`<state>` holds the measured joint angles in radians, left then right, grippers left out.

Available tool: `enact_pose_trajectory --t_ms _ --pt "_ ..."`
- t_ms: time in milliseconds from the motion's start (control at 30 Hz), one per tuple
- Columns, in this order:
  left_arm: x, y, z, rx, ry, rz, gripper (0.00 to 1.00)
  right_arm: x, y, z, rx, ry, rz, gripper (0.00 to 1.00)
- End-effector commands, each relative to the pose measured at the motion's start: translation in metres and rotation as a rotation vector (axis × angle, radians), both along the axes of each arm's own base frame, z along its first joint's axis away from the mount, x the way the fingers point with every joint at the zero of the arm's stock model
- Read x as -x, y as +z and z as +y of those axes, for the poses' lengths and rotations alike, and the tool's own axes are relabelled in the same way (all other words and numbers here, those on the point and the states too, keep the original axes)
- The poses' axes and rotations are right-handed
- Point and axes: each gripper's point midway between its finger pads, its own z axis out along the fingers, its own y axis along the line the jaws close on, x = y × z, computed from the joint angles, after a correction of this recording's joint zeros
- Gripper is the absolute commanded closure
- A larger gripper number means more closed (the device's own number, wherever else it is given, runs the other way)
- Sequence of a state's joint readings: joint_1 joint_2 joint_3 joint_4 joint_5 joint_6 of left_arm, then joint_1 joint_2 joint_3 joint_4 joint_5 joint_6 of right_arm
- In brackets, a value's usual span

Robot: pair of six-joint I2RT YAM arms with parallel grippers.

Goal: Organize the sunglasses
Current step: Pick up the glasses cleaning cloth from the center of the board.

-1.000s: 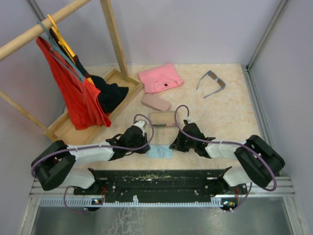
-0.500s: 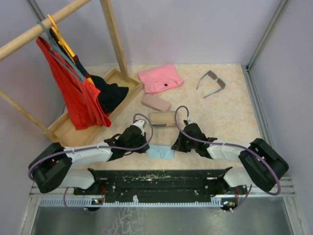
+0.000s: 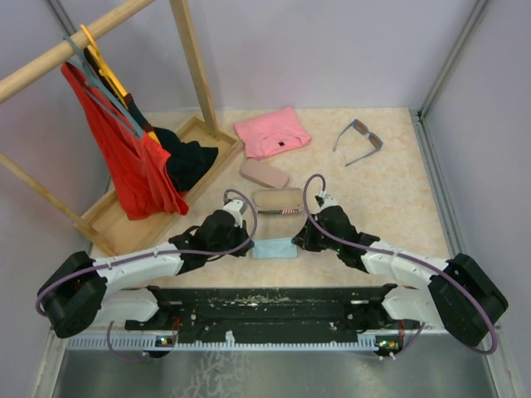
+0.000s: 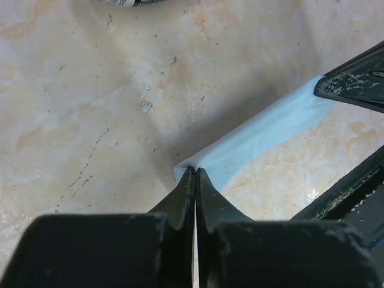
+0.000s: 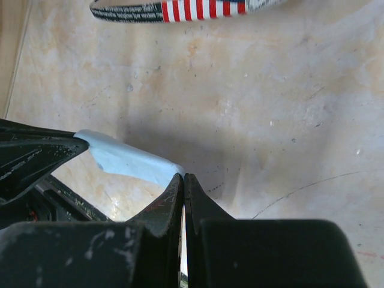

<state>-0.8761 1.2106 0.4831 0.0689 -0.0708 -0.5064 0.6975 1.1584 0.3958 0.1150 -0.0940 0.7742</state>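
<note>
The grey-blue sunglasses (image 3: 358, 141) with dark lenses lie unfolded at the back right of the table, far from both arms. A light blue cloth (image 3: 274, 248) is stretched between the two grippers near the front middle. My left gripper (image 3: 250, 246) is shut on its left corner. In the left wrist view the left gripper (image 4: 195, 171) pinches the cloth (image 4: 270, 129), which runs off to the other fingertips (image 4: 354, 84). My right gripper (image 3: 297, 244) is shut on the right corner. The right wrist view shows the right gripper (image 5: 183, 176) nipping the cloth (image 5: 129, 161).
A flag-patterned case (image 3: 278, 201) lies just beyond the cloth, and its striped edge (image 5: 180, 9) tops the right wrist view. A pink case (image 3: 264, 172) and a folded pink garment (image 3: 272, 131) lie further back. A wooden tray (image 3: 112, 217) with a clothes rack and hanging red cloth stands at left.
The left gripper has shut on the cloth's left corner. Both grippers have moved slightly away from the bases, and the cloth now hangs taut between them.
</note>
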Motion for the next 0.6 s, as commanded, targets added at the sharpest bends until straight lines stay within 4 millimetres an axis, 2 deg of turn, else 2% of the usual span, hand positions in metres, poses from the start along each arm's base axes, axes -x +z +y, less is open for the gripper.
enact_pose_trajectory --t_ms 0,567 --pt "-0.016 0.024 -0.011 0.027 -0.01 -0.068 1.0 -0.029 0.042 0.003 -0.014 -0.047 -0.144 1.0" --pt "-0.079 0.053 -0.021 0.014 0.016 -0.174 1.0 -0.085 0.078 -0.004 0.121 -0.135 -0.248 1.0"
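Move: The open striped glasses case, towards which the held cleaning cloth goes, lies about 14 cm ahead of the left hand and 7 cm to its right. From the right hand it is some 13 cm ahead and 6 cm to the left, about 3 cm lower than both hands. From the left hand, the pink case lies some 22 cm ahead and 4 cm right, the folded pink shirt roughly 33 cm ahead and 6 cm right, both slightly lower. Still pinching the cloth's two upper corners with shut fingers, both hands carry it forward about 6 cm together towards the open glasses case, rising as they go, the right hand by some 5 cm and the left by a little less. The left also edges slightly right, and both wrists tip their fingertips up, the right one more. ##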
